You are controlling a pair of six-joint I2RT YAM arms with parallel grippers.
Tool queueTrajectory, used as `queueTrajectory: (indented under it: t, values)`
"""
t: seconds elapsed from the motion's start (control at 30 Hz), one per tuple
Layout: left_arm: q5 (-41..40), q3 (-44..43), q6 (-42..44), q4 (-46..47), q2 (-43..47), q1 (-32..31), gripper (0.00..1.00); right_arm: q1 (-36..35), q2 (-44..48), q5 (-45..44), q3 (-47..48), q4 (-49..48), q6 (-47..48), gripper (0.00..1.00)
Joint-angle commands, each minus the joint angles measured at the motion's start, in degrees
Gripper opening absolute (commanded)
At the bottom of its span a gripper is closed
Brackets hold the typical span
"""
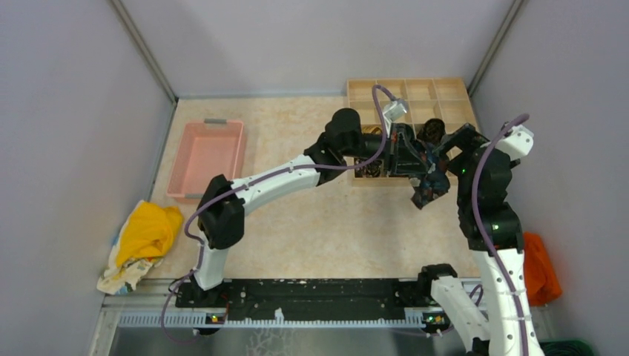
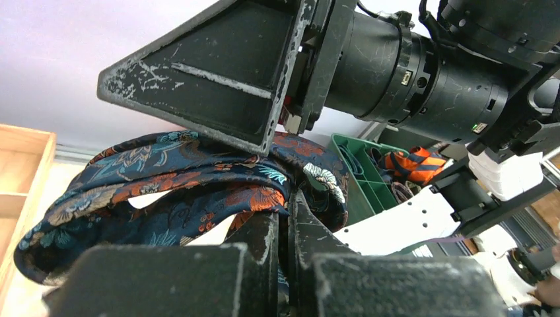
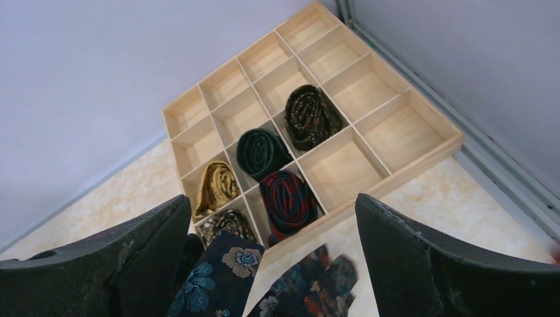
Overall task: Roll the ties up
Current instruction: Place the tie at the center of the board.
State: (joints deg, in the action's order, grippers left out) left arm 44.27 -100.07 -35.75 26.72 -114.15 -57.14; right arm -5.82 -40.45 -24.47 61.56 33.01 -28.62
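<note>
My left gripper (image 2: 288, 206) is shut on a dark floral tie (image 2: 178, 178), whose loops drape to the left of the jaws. This tie (image 1: 430, 187) hangs in front of the wooden organizer box (image 1: 445, 89). My right gripper (image 3: 272, 198) is open just above it, one wide finger (image 2: 198, 79) lying over the loops. Part of the floral tie (image 3: 218, 277) shows beside its left finger. Rolled ties sit in the box cells: gold (image 3: 216, 188), black-green (image 3: 263, 150), red-black (image 3: 287, 198), and a dark patterned one (image 3: 310, 115).
A pink tray (image 1: 208, 156) stands at the back left. A yellow cloth (image 1: 148, 230) lies bunched at the left edge. An orange item (image 1: 541, 271) lies right of the right arm. A green bin (image 2: 363, 178) shows in the left wrist view.
</note>
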Motion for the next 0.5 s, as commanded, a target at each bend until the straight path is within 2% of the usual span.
queueTrajectory:
  t: [0.0, 0.1, 0.3, 0.4, 0.47]
  values:
    - [5.8, -5.4, -1.9, 5.5, -2.6, -0.3, 0.0, 0.4, 0.6, -3.3, 0.2, 1.1, 1.2, 0.94]
    - [6.4, -0.3, -2.8, 10.5, -2.0, -0.2, 0.0, 0.4, 0.3, -2.1, -0.9, 0.1, 1.5, 0.94]
    - [6.3, 24.8, -2.3, 20.6, 2.7, 1.5, 0.0, 0.3, -1.9, 6.1, -3.0, -0.7, 0.7, 0.93]
    - [6.8, 36.6, -0.1, 23.7, 2.0, 2.5, 0.0, 0.3, -1.9, 9.3, -5.2, -1.3, 0.9, 0.93]
    - [7.5, 42.8, -1.7, 28.1, 0.1, 3.7, 0.0, 0.3, -1.9, 11.8, -6.2, -1.2, 1.4, 0.92]
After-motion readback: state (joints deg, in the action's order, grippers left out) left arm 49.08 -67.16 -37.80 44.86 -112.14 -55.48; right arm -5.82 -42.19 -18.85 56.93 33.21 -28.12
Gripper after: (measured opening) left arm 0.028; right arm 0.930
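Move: The left gripper holds the patterned blue tie high over the board. The open spot where it should go lies about 35 cm below, some 12 cm left and 3 cm back. In the rack, the brown camouflage tie stands about 19 cm ahead and 5 cm left of the gripper, the red-blue tie 20 cm ahead and 5 cm right, both some 34 cm down. From the empty right gripper the spot is about 28 cm left, 10 cm back and 34 cm below. Keep the left gripper shut on the tie and, after a brief hover, plunge it about 17 cm towards the open board in front of the rack, speeding up and drawing some 5 cm left as it sinks; tip the fingers about 10 degrees down. Ease the right gripper down roughly 5 cm, fingers wide open and empty. ##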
